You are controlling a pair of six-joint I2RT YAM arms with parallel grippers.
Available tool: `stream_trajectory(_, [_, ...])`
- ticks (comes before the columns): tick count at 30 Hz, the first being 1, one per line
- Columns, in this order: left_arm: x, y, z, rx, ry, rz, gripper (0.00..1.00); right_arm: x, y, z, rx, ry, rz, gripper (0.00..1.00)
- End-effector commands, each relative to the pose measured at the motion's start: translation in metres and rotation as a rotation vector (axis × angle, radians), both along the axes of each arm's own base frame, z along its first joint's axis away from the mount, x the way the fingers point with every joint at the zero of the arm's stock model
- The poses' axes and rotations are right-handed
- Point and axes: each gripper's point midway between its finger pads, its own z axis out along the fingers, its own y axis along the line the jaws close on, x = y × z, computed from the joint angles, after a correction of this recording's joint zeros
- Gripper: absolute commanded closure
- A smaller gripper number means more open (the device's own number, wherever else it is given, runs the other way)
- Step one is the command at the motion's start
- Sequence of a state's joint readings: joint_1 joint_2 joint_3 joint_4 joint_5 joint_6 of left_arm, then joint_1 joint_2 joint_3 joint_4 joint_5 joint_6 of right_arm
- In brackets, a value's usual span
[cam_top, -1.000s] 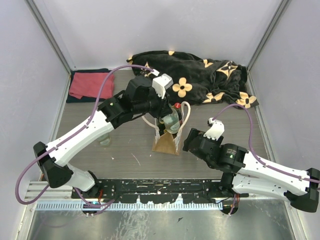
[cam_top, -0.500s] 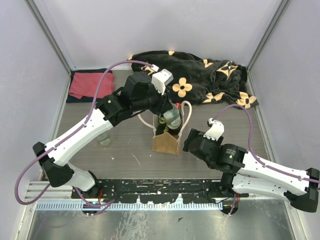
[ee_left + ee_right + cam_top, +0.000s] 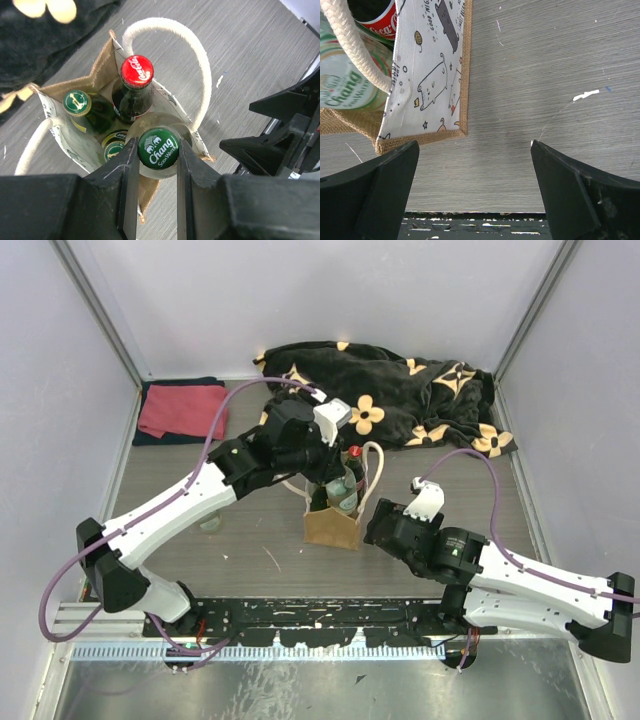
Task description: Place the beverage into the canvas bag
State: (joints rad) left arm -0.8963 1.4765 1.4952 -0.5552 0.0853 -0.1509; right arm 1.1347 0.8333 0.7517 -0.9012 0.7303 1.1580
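The beverage is a clear Chang soda water bottle with a green cap (image 3: 158,148). My left gripper (image 3: 157,146) is shut on its neck, just below the cap. The bottle's body sits inside the mouth of the canvas bag (image 3: 54,116), at the near right corner. From above, the left gripper (image 3: 338,472) hangs over the upright tan bag (image 3: 330,527). A red-capped Coca-Cola bottle (image 3: 136,70) and a green bottle with a green-gold cap (image 3: 76,102) stand in the bag too. My right gripper (image 3: 475,150) is open over bare table, just right of the bag's printed side (image 3: 432,75).
A black flower-patterned blanket (image 3: 400,400) lies at the back right. A red cloth (image 3: 182,410) lies at the back left. A clear glass object (image 3: 210,521) stands by the left forearm. A white rope handle (image 3: 195,65) arches over the bag's right side.
My left gripper has lowered the Chang bottle deeper into the bag. The right arm has barely moved.
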Motion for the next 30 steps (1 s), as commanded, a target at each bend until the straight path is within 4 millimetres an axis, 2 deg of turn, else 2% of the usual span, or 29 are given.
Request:
stream_trajectory(1, [0.012, -0.020, 0.034, -0.141, -0.098, 0.002, 1.00, 0.007, 0.006, 0.007, 0.036, -0.026, -0.020, 0.00])
stream_trajectory(15, [0.001, -0.035, -0.030, -0.041, -0.092, -0.018, 1.00, 0.008, 0.010, 0.008, 0.032, -0.022, -0.014, 0.00])
stream_trajectory(30, [0.007, -0.050, -0.062, 0.076, -0.210, -0.047, 1.00, 0.008, 0.010, 0.002, 0.020, -0.013, -0.010, 0.00])
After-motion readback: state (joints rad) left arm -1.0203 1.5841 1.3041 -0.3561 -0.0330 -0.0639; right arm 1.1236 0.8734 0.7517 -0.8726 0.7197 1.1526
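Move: The left hand already grips the Chang soda bottle by its neck over the canvas bag, whose middle lies about 20 cm below, 3 cm ahead and 2 cm to the right. Inside, the Coca-Cola bottle stands some 7 cm ahead and 4 cm right, the far green bottle about 8 cm ahead and 1 cm left, and the near green bottle 2 cm ahead and 2 cm left. From the waiting right hand, the bag is roughly 9 cm ahead and 14 cm left. The left hand lowers the Chang bottle by its neck, about 9 cm down into the free near-right corner of the canvas bag, working some 3 cm to the right and drifting slightly back so that it goes down on the near side of the Coca-Cola bottle. The wrist tilts about 10 degrees, its left side rising, which brings the bottle more upright, and the fingers keep their hold at the cap throughout. ##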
